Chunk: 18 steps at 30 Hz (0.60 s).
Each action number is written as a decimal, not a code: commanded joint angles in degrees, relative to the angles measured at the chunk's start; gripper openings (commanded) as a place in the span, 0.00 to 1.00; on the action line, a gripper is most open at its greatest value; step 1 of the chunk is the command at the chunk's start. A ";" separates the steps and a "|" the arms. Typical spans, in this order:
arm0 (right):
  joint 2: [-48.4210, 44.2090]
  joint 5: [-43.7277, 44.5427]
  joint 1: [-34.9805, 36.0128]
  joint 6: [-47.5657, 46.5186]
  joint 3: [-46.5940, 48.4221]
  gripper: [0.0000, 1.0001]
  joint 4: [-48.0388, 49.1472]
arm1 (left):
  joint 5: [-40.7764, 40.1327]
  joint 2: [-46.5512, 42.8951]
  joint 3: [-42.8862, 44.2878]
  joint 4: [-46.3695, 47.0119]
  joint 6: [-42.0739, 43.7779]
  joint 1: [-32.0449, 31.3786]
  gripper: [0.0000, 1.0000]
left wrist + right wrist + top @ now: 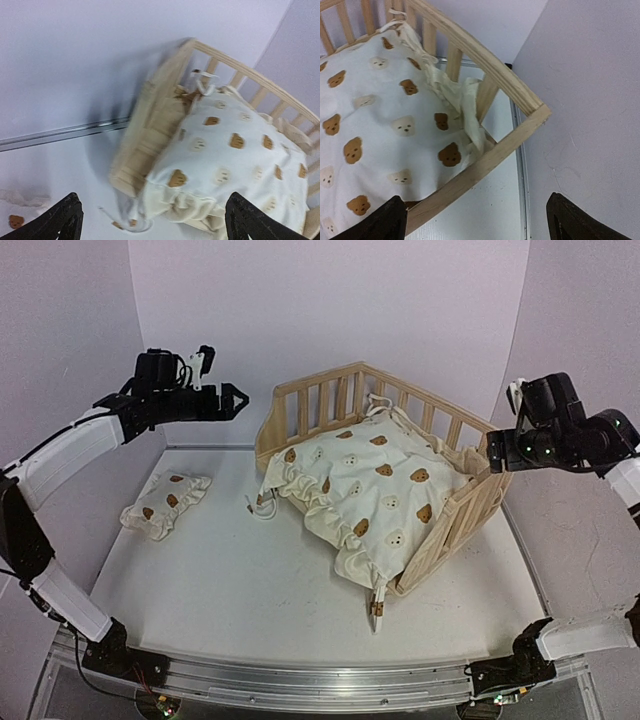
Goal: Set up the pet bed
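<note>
The pet bed's pine frame [300, 400] stands at the table's middle back, with slatted rails. The cream bear-print cushion [370, 485] lies in it, and its front ruffle spills over the open side. The small matching pillow [165, 502] lies on the table to the left. My left gripper [238, 400] hangs open in the air left of the frame's left rail and holds nothing. In the left wrist view the frame [150, 135] and cushion [235, 155] lie beyond the open left gripper [152, 225]. My right gripper [497, 452] is open above the frame's right corner [485, 165], apart from it.
Two cushion ties trail onto the table, one at the front left [262, 505] and one at the front corner [377, 608]. White walls close in at the back and on both sides. A metal rail [300, 680] runs along the near edge by the arm bases.
</note>
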 commanded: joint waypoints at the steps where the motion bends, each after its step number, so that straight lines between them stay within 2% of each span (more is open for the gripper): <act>1: 0.88 -13.42 -13.59 -0.03 -1.32 0.98 4.55 | 9.35 -4.44 -5.27 1.50 -3.75 -9.21 0.99; 5: 3.22 -22.31 -21.17 0.50 -1.83 0.98 7.30 | 11.21 -7.56 -9.74 7.59 -7.01 -16.25 0.99; 7: 5.02 -30.39 -25.97 2.02 -0.94 0.96 8.25 | 9.86 -8.38 -10.86 8.50 -7.46 -18.98 0.99; 9: 6.34 -35.18 -26.51 3.12 -0.59 0.84 8.88 | 9.56 -9.11 -11.81 8.95 -7.57 -20.83 0.99; 13: 5.73 -35.67 -26.47 4.20 -1.06 0.61 7.70 | 9.18 -10.58 -14.01 9.46 -8.26 -22.44 0.99; 18: 5.37 -39.43 -26.42 3.31 -3.68 0.51 6.26 | 7.82 -11.43 -15.45 9.47 -7.96 -23.37 0.99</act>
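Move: The bed's right end rail, near its far corner, lies about 5 cm ahead of the right hand, 3 cm to its right and 6 cm below. From that hand the blanket's middle is roughly 10 cm ahead and 20 cm left, 22 cm below. The blanket's ruffled front edge lies some 16 cm back and 22 cm right of the left hand, 24 cm below. The pillow sits 26 cm to that hand's left and 2 cm back; the left end panel is 17 cm ahead, 10 cm right. The right fingers come down astride the bed's end rail and close to about half their opening, one on each side, though a firm pinch can't be seen; that hand goes about 5 cm forward and down and a little right, rolling its left side up. The open left hand sweeps some 20 cm back and right towards the blanket's front edge, turning nearly 30 degrees clockwise, then eases off, touching nothing. ##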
